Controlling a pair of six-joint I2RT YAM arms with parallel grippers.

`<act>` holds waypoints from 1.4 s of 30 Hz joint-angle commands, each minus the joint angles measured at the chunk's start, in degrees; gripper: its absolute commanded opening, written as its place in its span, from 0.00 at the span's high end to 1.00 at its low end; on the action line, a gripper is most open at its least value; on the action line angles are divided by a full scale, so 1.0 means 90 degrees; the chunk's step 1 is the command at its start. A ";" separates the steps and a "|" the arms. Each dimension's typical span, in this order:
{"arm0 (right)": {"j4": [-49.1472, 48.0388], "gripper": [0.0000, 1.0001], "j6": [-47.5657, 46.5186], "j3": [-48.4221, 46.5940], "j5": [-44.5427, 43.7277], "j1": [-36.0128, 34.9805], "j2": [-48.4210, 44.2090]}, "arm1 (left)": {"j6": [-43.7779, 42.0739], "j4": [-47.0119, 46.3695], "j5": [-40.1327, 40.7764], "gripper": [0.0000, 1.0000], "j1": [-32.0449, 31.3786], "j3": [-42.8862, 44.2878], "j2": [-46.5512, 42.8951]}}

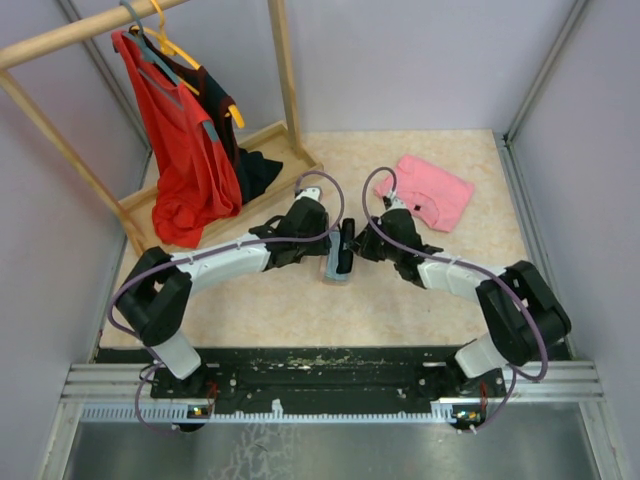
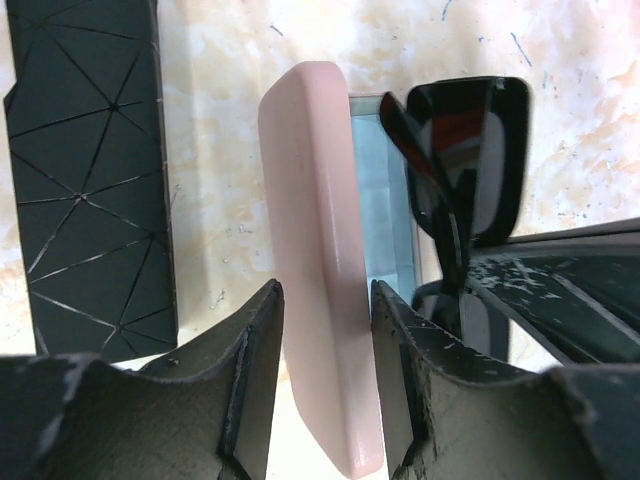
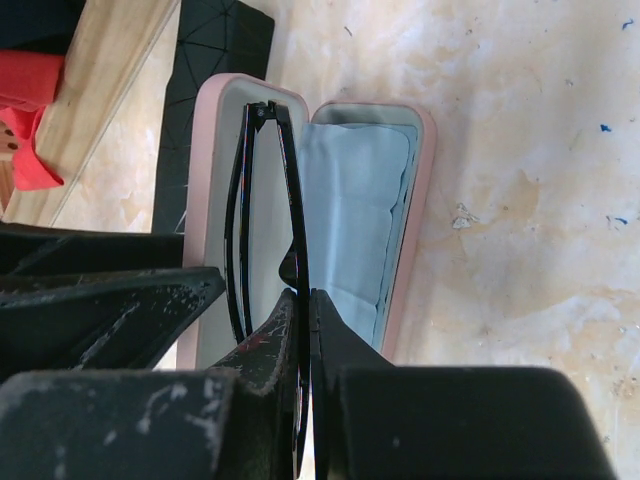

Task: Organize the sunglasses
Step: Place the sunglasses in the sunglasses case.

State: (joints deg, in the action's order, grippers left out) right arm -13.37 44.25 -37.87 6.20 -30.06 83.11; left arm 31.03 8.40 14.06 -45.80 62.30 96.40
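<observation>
The open pink case (image 1: 337, 268) lies at the table's middle, with a pale blue lining (image 3: 350, 220). My left gripper (image 2: 326, 290) is part open around its raised lid (image 2: 315, 200) and holds it upright. My right gripper (image 3: 305, 295) is shut on the black sunglasses (image 3: 295, 200), folded and edge-up over the open case, between lid and lining. The dark lenses show in the left wrist view (image 2: 465, 150). In the top view both grippers, left (image 1: 325, 235) and right (image 1: 355, 243), meet over the case. The reddish-brown pair is out of view.
A black oblong case (image 2: 90, 180) with a triangle pattern lies just left of the pink case. A pink cloth (image 1: 437, 190) lies at the back right. A wooden clothes rack (image 1: 270, 140) with a red garment (image 1: 185, 160) stands at the back left.
</observation>
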 commanded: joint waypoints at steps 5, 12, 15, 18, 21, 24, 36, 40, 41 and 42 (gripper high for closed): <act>-0.0834 1.00 0.0272 -0.0445 0.0295 0.0041 0.0589 | -0.0113 -0.0304 -0.0278 0.54 0.0045 -0.0062 -0.0028; -0.0985 1.00 0.0422 -0.0479 0.0349 0.0040 0.0944 | -0.0106 -0.0281 -0.0339 0.54 0.0045 -0.0029 0.0002; -0.1019 1.00 0.0425 -0.0532 0.0384 0.0040 0.1087 | -0.0098 -0.0287 -0.0357 0.54 0.0049 -0.0028 -0.0004; -0.1061 1.00 0.0425 -0.0576 0.0420 0.0040 0.1212 | -0.0086 -0.0299 -0.0376 0.54 0.0046 -0.0040 -0.0008; -0.1115 1.00 0.0430 -0.0606 0.0437 0.0040 0.1327 | -0.0086 -0.0303 -0.0400 0.55 0.0045 -0.0038 0.0002; -0.1198 1.00 0.0457 -0.0634 0.0503 0.0040 0.1536 | -0.0087 -0.0318 -0.0437 0.55 0.0041 -0.0028 0.0019; -0.1260 1.00 0.0494 -0.0587 0.0642 0.0040 0.1830 | -0.0071 -0.0380 -0.0535 0.56 0.0049 -0.0062 0.0021; -0.1299 1.00 0.0470 -0.0597 0.0724 0.0035 0.1950 | -0.0054 -0.0395 -0.0574 0.56 0.0045 -0.0067 0.0009; -0.1298 1.00 0.0453 -0.0601 0.0728 0.0039 0.1963 | -0.0050 -0.0395 -0.0578 0.56 0.0041 -0.0076 0.0004; -0.1290 0.99 0.0438 -0.0604 0.0723 0.0040 0.1975 | -0.0050 -0.0394 -0.0583 0.56 0.0035 -0.0077 0.0002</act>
State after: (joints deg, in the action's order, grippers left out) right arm -22.48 48.69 -41.39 11.97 -29.85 99.70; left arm 30.76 6.39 9.78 -45.58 62.11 96.42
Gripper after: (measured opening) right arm 0.019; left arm 0.441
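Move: The right hand already pinches the sunglasses; the open tray of the sunglasses case, lined with blue cloth, lies about 3 cm to its left, 2 cm back and 7 cm below. The case's raised lid, between the left fingers, is some 5 cm left of the right hand, 1 cm back and 3 cm lower; a black case stands about 11 cm left, 1 cm farther out and 7 cm lower. From the left hand the tray is roughly 3 cm right, 3 cm back and 6 cm below. The right hand lowers the pinched sunglasses some 5 cm, also leftward, into the case, left fingers keeping its lid. ##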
